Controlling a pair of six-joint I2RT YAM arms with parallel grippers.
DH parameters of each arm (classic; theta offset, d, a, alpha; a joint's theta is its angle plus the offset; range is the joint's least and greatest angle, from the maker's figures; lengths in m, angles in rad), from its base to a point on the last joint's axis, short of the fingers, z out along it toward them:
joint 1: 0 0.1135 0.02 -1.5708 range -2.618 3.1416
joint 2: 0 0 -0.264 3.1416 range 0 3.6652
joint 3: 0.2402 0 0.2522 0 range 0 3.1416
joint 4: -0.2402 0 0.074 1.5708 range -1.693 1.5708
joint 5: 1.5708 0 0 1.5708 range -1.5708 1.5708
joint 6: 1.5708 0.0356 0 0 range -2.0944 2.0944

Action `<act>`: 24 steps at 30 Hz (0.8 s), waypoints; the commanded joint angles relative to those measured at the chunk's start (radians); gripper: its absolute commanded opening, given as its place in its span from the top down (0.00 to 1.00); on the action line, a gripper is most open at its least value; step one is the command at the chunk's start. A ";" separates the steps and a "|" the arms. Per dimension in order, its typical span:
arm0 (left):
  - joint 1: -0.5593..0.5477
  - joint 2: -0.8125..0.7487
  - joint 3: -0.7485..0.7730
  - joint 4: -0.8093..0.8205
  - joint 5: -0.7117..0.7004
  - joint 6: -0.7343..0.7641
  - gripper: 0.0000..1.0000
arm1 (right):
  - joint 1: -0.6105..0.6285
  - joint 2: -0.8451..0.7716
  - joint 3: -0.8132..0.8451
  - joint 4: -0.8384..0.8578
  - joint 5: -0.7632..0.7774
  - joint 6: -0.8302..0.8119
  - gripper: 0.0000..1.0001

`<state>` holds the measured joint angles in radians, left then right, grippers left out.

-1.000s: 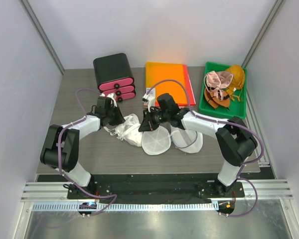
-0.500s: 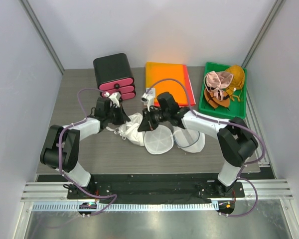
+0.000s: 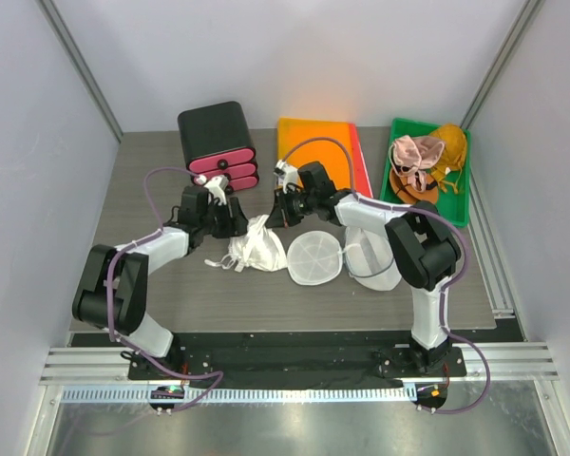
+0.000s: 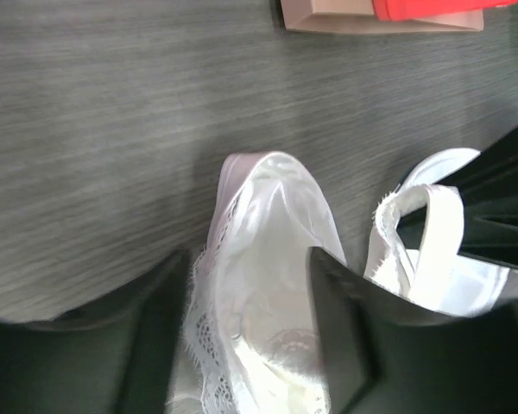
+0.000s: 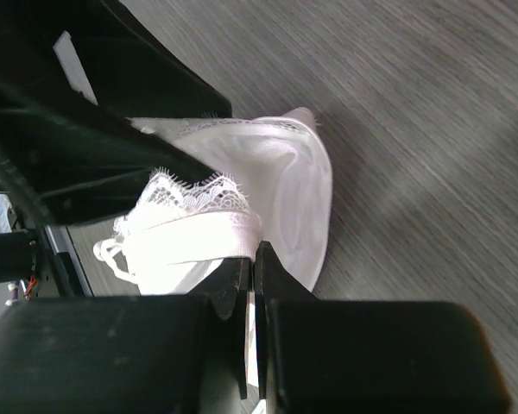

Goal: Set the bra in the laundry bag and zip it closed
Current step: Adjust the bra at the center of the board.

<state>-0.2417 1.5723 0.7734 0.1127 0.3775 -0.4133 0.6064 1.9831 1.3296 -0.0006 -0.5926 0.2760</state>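
The white lace bra (image 3: pixel 252 245) lies bunched on the grey table between both grippers. My left gripper (image 3: pixel 230 220) stands open, its jaws either side of a bra cup (image 4: pixel 268 216), gripper midpoint (image 4: pixel 250 293). My right gripper (image 3: pixel 280 209) is shut on the bra's band (image 5: pixel 198 237), its tips (image 5: pixel 255 252) pinching thin white fabric. The laundry bag (image 3: pixel 315 258) lies open to the right of the bra. Its two round white mesh halves sit side by side, the second half (image 3: pixel 370 261) partly under the right arm. The bag holds nothing I can see.
A black box with pink drawers (image 3: pixel 218 142) stands at the back left. An orange folder (image 3: pixel 318 152) lies behind the grippers. A green bin (image 3: pixel 426 171) with pink and tan clothes sits at the back right. Grey walls close both sides.
The left gripper has opened around the bra. The right gripper moved back and down. The bag halves shifted slightly to the right.
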 commanded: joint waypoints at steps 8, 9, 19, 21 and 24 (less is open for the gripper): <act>0.021 -0.086 -0.016 0.093 0.061 0.004 0.16 | -0.007 0.011 0.079 0.007 -0.016 -0.012 0.99; 0.021 -0.078 -0.017 0.100 0.079 0.005 0.16 | -0.008 0.011 0.077 0.007 -0.018 -0.012 0.99; 0.021 -0.070 -0.046 0.094 0.103 0.027 0.16 | 0.007 0.095 0.157 -0.041 0.002 0.031 0.99; 0.021 -0.083 -0.057 0.099 0.069 0.015 0.18 | 0.007 0.109 0.174 -0.064 0.019 0.037 0.99; 0.021 -0.129 -0.062 0.073 -0.038 -0.039 0.21 | 0.007 0.111 0.177 -0.081 0.028 0.031 0.99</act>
<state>-0.2237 1.5013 0.7208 0.1825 0.4358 -0.4164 0.6079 2.0991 1.4605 -0.0681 -0.5880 0.2989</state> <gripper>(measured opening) 0.798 0.045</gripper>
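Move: Behind and slightly right of the left hand, some 5 cm back, 4 cm right and 4 cm below, lies the body of the bra; from the right hand, which keeps the bra's edge strip pinched, it is about 6 cm back, 2 cm left and 7 cm down. The laundry bag's round lid is roughly 8 cm back and 11 cm right of the right hand; the drawer box stands about 18 cm ahead and 6 cm left of the left hand. Spreading its already parting fingers nearly fully, the left hand rises about 3 cm over the bra, first edging forward and then back, and finally eases down a centimetre, its fingers tilting slightly up. The right hand keeps the edge strip pinched between shut fingers and, after a small lift, lowers it some 2 cm while drifting forward and left. ##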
